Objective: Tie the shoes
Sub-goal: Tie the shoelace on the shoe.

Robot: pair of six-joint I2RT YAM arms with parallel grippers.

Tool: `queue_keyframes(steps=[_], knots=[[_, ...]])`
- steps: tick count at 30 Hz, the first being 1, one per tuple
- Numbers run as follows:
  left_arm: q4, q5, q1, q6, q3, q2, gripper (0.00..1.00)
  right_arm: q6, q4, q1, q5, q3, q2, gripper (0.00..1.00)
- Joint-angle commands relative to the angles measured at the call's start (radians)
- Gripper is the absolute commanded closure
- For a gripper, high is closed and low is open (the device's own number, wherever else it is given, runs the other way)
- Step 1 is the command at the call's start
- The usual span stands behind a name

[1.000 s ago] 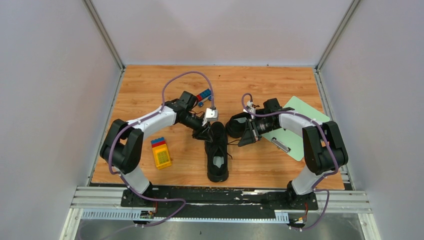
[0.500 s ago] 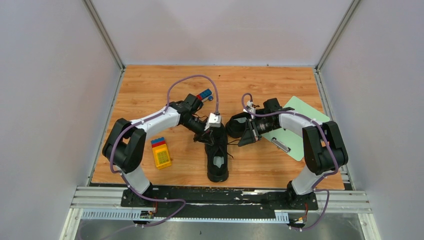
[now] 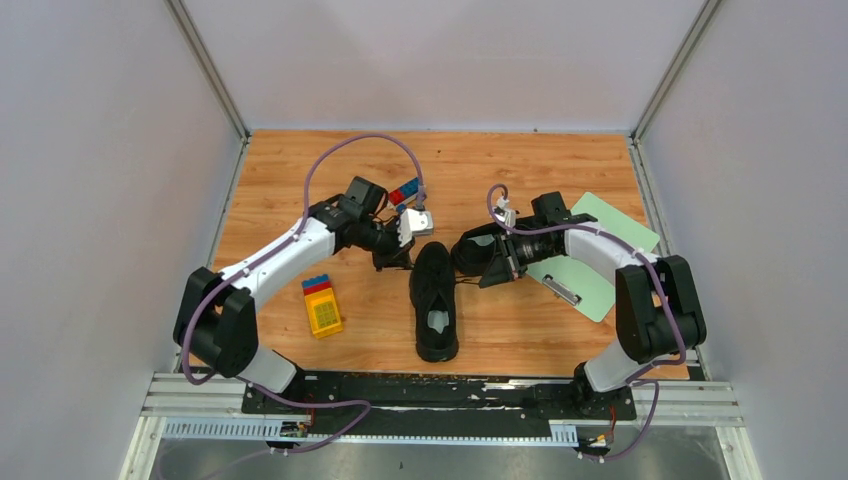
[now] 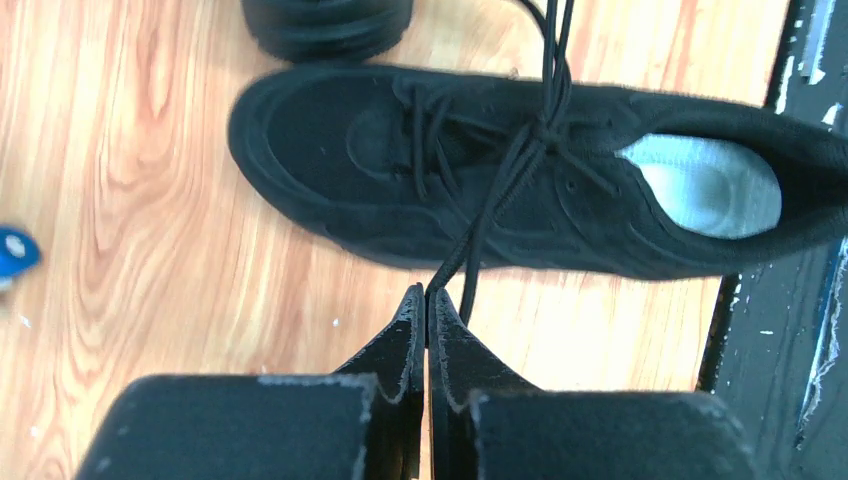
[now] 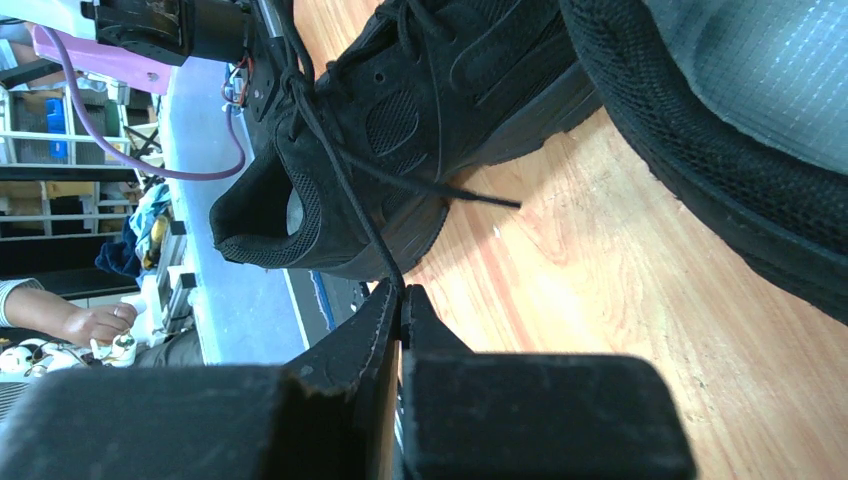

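One black shoe (image 3: 435,303) lies toe away from me at the table's middle, its pale insole showing. The second shoe (image 3: 472,252) lies just beyond it to the right, partly hidden by the right arm. In the left wrist view my left gripper (image 4: 428,292) is shut on a lace (image 4: 492,205) that runs taut from the crossing over the shoe's tongue (image 4: 545,130). On the shoe's far side, my right gripper (image 5: 402,290) is shut on the other lace (image 5: 345,185), also pulled straight. Seen from above, the left gripper (image 3: 400,265) and right gripper (image 3: 484,278) flank the shoe.
A yellow toy block (image 3: 322,306) lies left of the shoe. A blue and red toy (image 3: 406,190) sits behind the left arm. A green clipboard (image 3: 600,258) lies at the right under the right arm. A black rail (image 3: 440,385) runs along the near edge.
My left gripper has shut on the lace and drawn back to the left, away from the shoe, pulling the lace taut. The right gripper stays shut, shifted only slightly.
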Motion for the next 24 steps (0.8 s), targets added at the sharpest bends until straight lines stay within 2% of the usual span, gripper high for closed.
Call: queue_keyframes(steps=[1, 10, 21, 24], knots=[[0.002, -0.176, 0.06, -0.114, -0.068, -0.048, 1.0, -0.037, 0.003, -0.01, 0.095, -0.006, -0.015, 1.0], [-0.016, -0.31, 0.066, -0.073, -0.232, -0.122, 1.0, -0.041, 0.007, -0.01, 0.148, -0.025, -0.009, 1.0], [-0.016, -0.397, 0.09, -0.102, -0.237, -0.134, 1.0, -0.022, 0.028, -0.015, 0.162, -0.052, 0.007, 1.0], [-0.045, -0.36, 0.104, -0.116, -0.217, -0.114, 1.0, -0.019, 0.029, -0.016, 0.114, -0.046, -0.002, 1.0]])
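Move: Both hands already pinch lace on the near shoe. Its knot lies about 5 cm right, 2 cm back and 5 cm below the left hand, and about 10 cm left, 1 cm ahead and roughly level with the right. From the left hand, the other shoe's middle is some 22 cm right and 10 cm ahead, and the yellow blocks some 22 cm left and 6 cm back, both well below. Left hand, keeping its pinch, pulls lace about 4 cm left and down from the knot; right hand holds on. ##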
